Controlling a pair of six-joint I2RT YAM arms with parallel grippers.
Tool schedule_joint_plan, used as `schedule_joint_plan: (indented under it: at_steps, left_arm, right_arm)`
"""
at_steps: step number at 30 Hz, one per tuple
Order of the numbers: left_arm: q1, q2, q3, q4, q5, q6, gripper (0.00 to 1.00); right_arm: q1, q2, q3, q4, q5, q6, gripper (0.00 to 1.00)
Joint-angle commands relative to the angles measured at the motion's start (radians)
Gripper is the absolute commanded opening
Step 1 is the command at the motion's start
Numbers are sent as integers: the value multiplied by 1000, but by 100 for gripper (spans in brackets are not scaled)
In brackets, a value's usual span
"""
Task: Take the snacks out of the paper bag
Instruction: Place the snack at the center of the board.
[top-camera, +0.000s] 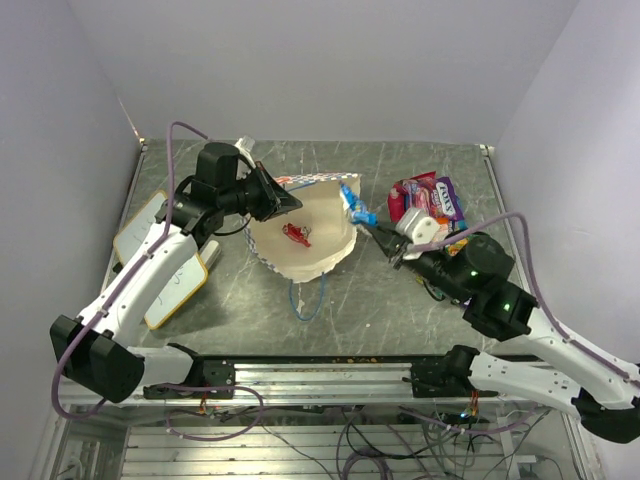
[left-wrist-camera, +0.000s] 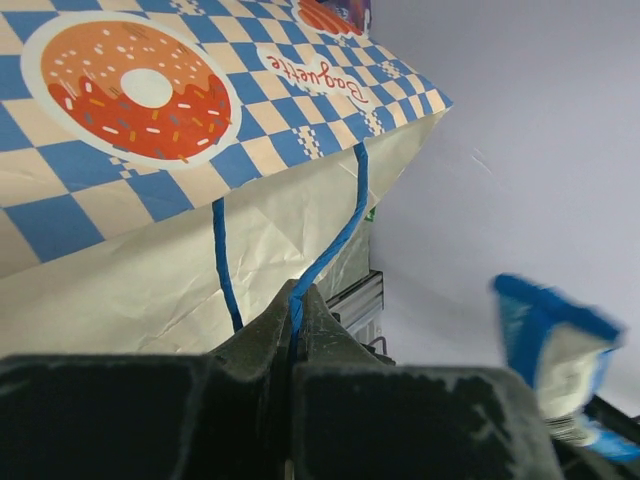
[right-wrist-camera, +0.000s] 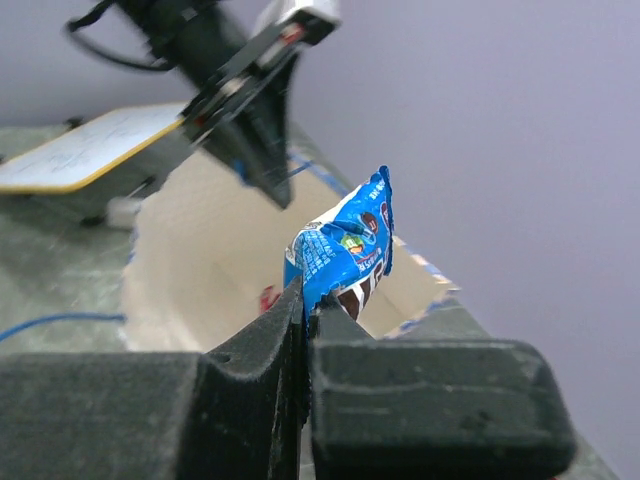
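The paper bag (top-camera: 322, 216) lies on its side at the table's middle, mouth held open. My left gripper (top-camera: 293, 203) is shut on its thin blue cord handle (left-wrist-camera: 340, 228), lifting the checkered top edge (left-wrist-camera: 150, 150). A red snack (top-camera: 296, 234) lies inside the bag, seen also as a red snack (right-wrist-camera: 268, 297) in the right wrist view. My right gripper (top-camera: 376, 233) is shut on a blue snack packet (right-wrist-camera: 345, 255) held just past the bag's right rim; the same blue packet (top-camera: 357, 208) shows from above. Several snacks (top-camera: 428, 200), red, pink and purple, lie piled to the right.
A yellow-edged whiteboard (top-camera: 160, 255) lies at the left under the left arm. The bag's other blue cord handle (top-camera: 308, 298) trails on the table toward the near edge. Walls close the table at the back and both sides.
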Motion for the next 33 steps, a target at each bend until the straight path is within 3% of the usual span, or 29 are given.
schedule_joint_plan:
  at_steps: [1,3,6,8,10,15,19,24,29,33]
  left_arm:
    - [6,14,22,-40,-32,14,7]
    - [7,33,52,-58,-22,31,7]
    - [7,35,49,-35,-23,20,7]
    - [7,23,22,7,-8,-5,7]
    - [6,15,18,14,-2,-7,7]
    - [6,8,43,-30,-1,26,7]
    - [6,-32,-17,84,58,-12,7]
    - [5,-48,5,94,90,18,7]
    - [5,-85,-38,163,121,-11,7]
    - [4,-91,-26,126,128,10,7]
  right_arm:
    - [0,-15,60,84,249,-23,0]
    - [0,-4,33,202,393,-64,0]
    - [-8,87,-8,434,738,-191,0]
    - [-55,185,0,481,867,-269,0]
    - [-140,252,7,398,853,-187,0]
    - [-377,327,-5,153,670,226,0]
    - [-530,406,-31,54,594,388,0]
    - [-639,485,-43,-20,539,434,0]
    - [-654,527,-52,-54,571,393,0]
    - [-654,529,-77,-81,575,394,0]
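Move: Some 20 cm ahead of the right hand, 23 to its right and 33 below lies the snack pile. Its orange bag is 16 ahead and 23 right, its purple Fox's bag 24 ahead and 27 right; the paper bag stands about 13 ahead, 7 left and 28 below. From the left hand, the pile is about 10 ahead, 31 right and 26 below, and the paper bag 2 ahead, 2 right and 20 below. Swinging out from beside the paper bag, the right hand keeps its pinch on the small blue packet, arcs forward and right, first rising about 5 cm, then coming down some 25 over the snack pile, turning about 70 degrees clockwise and tipping its fingers down. The left hand keeps the blue handle, dips 1 cm, then lifts 4 and eases back. ##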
